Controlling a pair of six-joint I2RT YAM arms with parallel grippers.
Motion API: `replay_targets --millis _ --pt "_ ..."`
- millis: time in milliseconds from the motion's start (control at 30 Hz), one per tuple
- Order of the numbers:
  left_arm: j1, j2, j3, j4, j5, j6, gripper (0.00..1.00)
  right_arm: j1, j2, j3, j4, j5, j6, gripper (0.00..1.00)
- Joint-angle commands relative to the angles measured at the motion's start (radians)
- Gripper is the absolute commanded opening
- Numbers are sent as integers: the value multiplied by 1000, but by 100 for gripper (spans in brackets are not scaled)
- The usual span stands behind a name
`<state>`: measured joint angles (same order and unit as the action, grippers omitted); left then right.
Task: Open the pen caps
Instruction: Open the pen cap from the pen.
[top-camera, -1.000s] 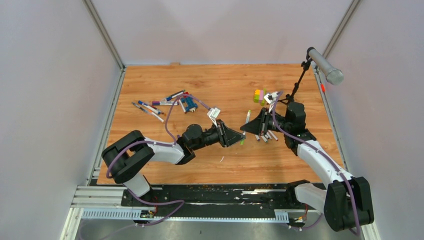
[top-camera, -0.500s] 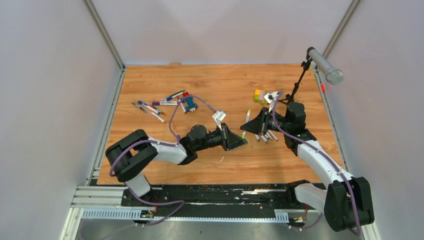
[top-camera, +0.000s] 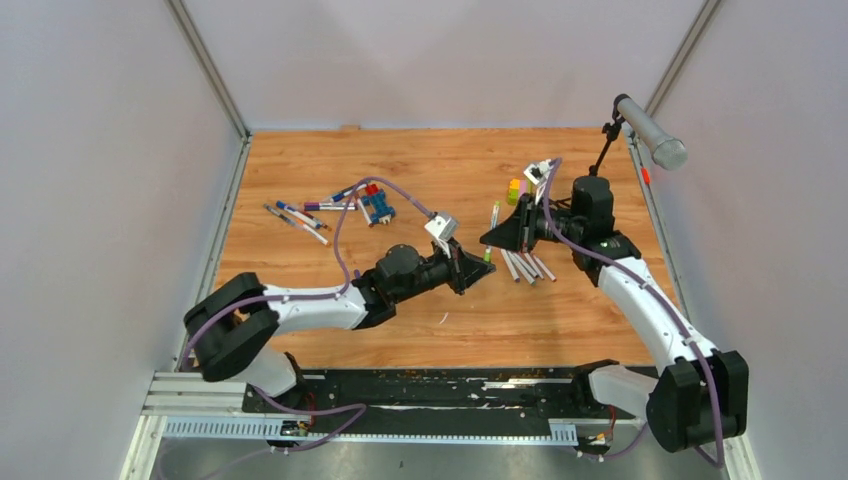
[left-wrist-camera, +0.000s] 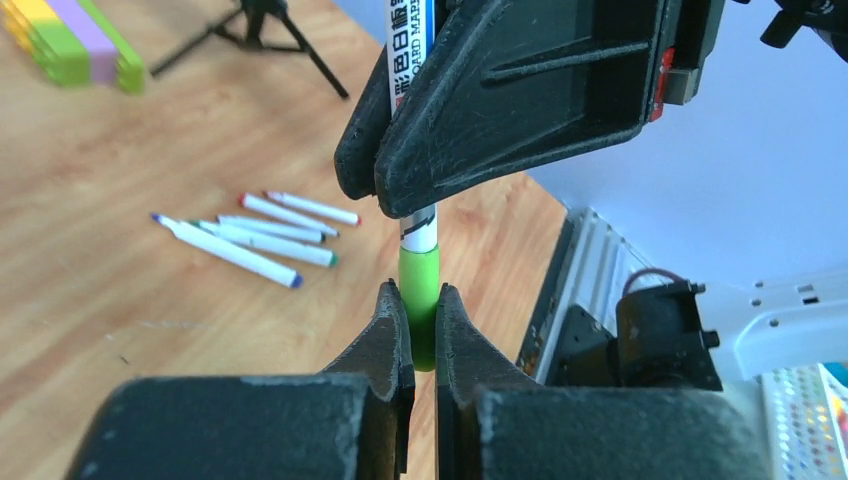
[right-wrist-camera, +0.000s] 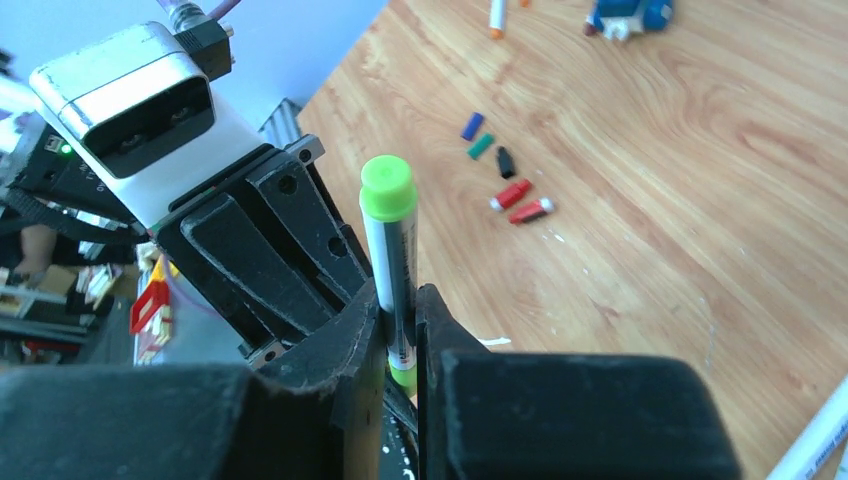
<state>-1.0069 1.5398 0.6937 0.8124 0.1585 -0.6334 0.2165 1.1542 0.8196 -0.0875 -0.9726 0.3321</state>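
A white-barrelled pen (top-camera: 492, 232) hangs in the air between my two grippers above the middle of the table. My left gripper (left-wrist-camera: 420, 300) is shut on the green pen cap (left-wrist-camera: 419, 288) at the pen's lower end. My right gripper (right-wrist-camera: 400, 300) is shut on the barrel (right-wrist-camera: 393, 262) just above that cap. The pen's other end (right-wrist-camera: 388, 188) is green too. Several uncapped pens (top-camera: 525, 265) lie beneath the right gripper (top-camera: 490, 238). More pens (top-camera: 308, 210) lie at the far left. Loose pen caps (right-wrist-camera: 505, 180) are scattered on the wood.
A blue-and-red toy brick figure (top-camera: 377, 205) lies beside the left pile of pens. A yellow-green-pink block stack (top-camera: 517, 190) and a black microphone stand (top-camera: 605, 150) sit behind the right arm. The metal rail (top-camera: 400, 395) runs along the near edge.
My left gripper has shut on the pen's green cap. The right gripper has carried the pen up and a little toward the back.
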Motion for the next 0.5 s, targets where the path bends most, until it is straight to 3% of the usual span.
replay_targets --millis 0,200,333,467 --pt "-116 -109 -18 -230 -88 248 0 10 -39 175 -36 9 -56 0" --pt "-117 -171 -91 -168 -114 121 0 26 -65 305 -115 56 -127 0" --pt "-117 -143 -186 6 -91 -51 0 26 -74 383 -158 89 -178 0" --pt "-130 -136 -227 65 -94 -107 0 26 -70 400 -138 86 -171 0"
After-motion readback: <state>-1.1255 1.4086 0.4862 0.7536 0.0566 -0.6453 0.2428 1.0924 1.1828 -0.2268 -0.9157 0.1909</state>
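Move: The light-green pen stands between the hands: its cap is in the left fingers and its barrel in the right. From the left hand the pen's middle is roughly 5 cm ahead and 4 cm up; the cap is about 5 cm behind the right hand and 4 cm below it. The uncapped pens lie some 12 cm ahead of the left hand, 10 cm right and 18 cm down; from the right hand, about 7 cm ahead, 10 cm right and 22 cm down. The pen's cap and barrel are drawn apart, both hands keeping their pinches. First the two hands rise together about 5 cm; then the left takes the cap down some 10 cm and back towards its base, while the right carries the barrel on upwards, nearly 14 cm in all, rolling about 25 degrees so its forward side rises. ##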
